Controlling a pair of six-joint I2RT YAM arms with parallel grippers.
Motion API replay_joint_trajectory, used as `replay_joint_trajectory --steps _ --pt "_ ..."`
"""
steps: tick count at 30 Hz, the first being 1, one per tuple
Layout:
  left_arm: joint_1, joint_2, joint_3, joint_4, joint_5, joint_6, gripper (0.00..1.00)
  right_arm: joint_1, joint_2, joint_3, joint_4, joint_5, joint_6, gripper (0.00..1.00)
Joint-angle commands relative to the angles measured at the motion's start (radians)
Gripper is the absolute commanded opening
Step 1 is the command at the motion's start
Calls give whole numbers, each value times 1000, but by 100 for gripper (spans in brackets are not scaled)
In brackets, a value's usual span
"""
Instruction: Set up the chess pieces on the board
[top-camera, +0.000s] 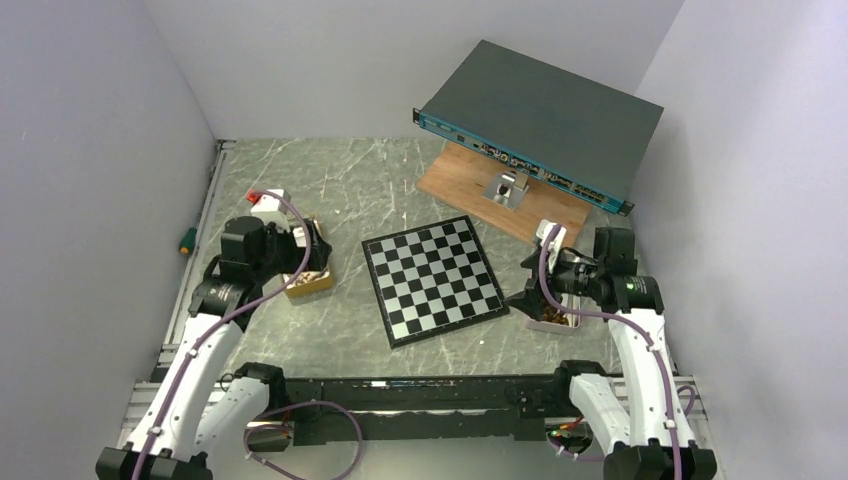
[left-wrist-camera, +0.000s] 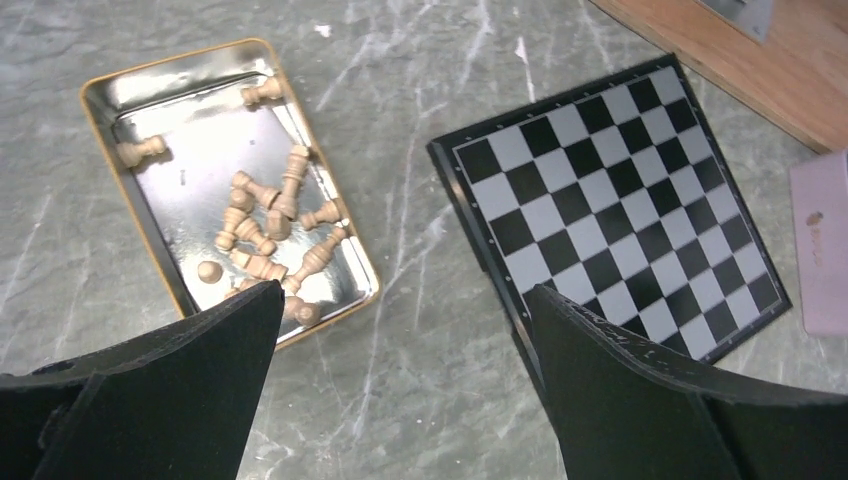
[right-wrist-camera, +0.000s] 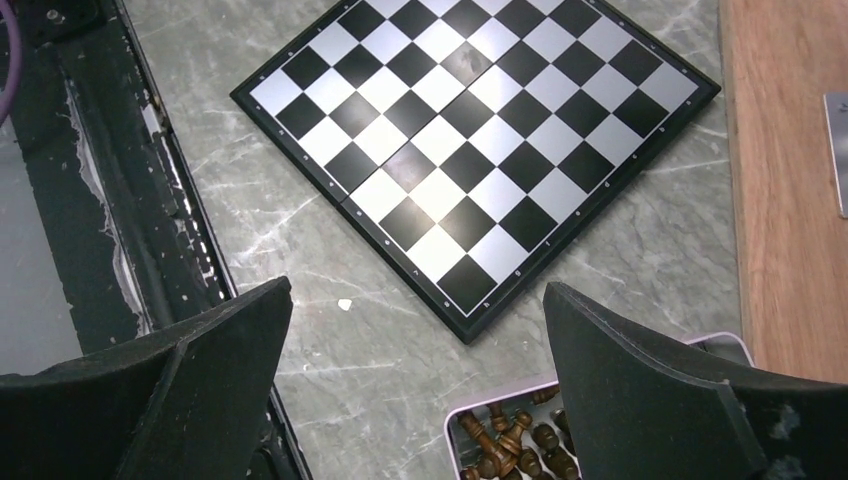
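The board (top-camera: 431, 279) lies flat in the middle of the table with no pieces on it; it also shows in the left wrist view as the board (left-wrist-camera: 620, 200) and in the right wrist view as the board (right-wrist-camera: 470, 130). Several light tan chess pieces (left-wrist-camera: 265, 225) lie tumbled in a gold-rimmed tin (left-wrist-camera: 372, 285) left of it. Several dark brown chess pieces (right-wrist-camera: 515, 440) fill a pale-rimmed tin (right-wrist-camera: 455, 415) at its right. My left gripper (left-wrist-camera: 405, 290) hovers open between the tan tin and the board. My right gripper (right-wrist-camera: 418, 287) hovers open over the dark tin's edge.
A brown wooden plank (top-camera: 500, 200) with a small metal bracket (top-camera: 505, 188) lies behind the board, and a dark rack unit (top-camera: 540, 115) leans over it. The tin right of the board is pink. A green-handled tool (top-camera: 186, 240) sits at the left wall.
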Motion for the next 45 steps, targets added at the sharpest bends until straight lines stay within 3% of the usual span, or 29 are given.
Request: replay_joint_trajectory --steps 1,5,13,18,32,45 --pt "74 24 -5 75 -10 -39 100 11 36 54 -26 -44 -69 100" --pt "110 144 29 59 -75 1 96 24 47 44 -15 -1 -59 100" --pt "126 446 165 7 -64 28 64 28 109 60 -29 50 -55 100" --pt "109 526 170 13 -113 -3 55 32 139 66 -41 58 -56 100" --pt "79 649 191 16 -190 -5 41 34 130 55 -25 67 -42 100" --pt "79 755 207 62 -188 -15 37 37 126 52 -20 76 -38 100"
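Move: The pale pieces heaped in the near half of the gold-rimmed tray lie about 8 cm ahead of my left hand, 5 cm to its left and 18 cm below. One lone pale piece rests by the tray's left wall, some 7 cm farther out than the heap and 6 cm left of it. The chess board's middle is about 23 cm right of this hand and 5 cm ahead. From my right hand the heap is roughly 42 cm left and 12 cm ahead. I swing my left hand forward and left over the tray while it sinks, then bring it almost straight down towards the heaped pale pieces, about 15 cm lower in all, tipping the fingers some 30 degrees downward and narrowing them from wide open to under half. My right hand, still wide open, settles about 2.5 cm lower. ##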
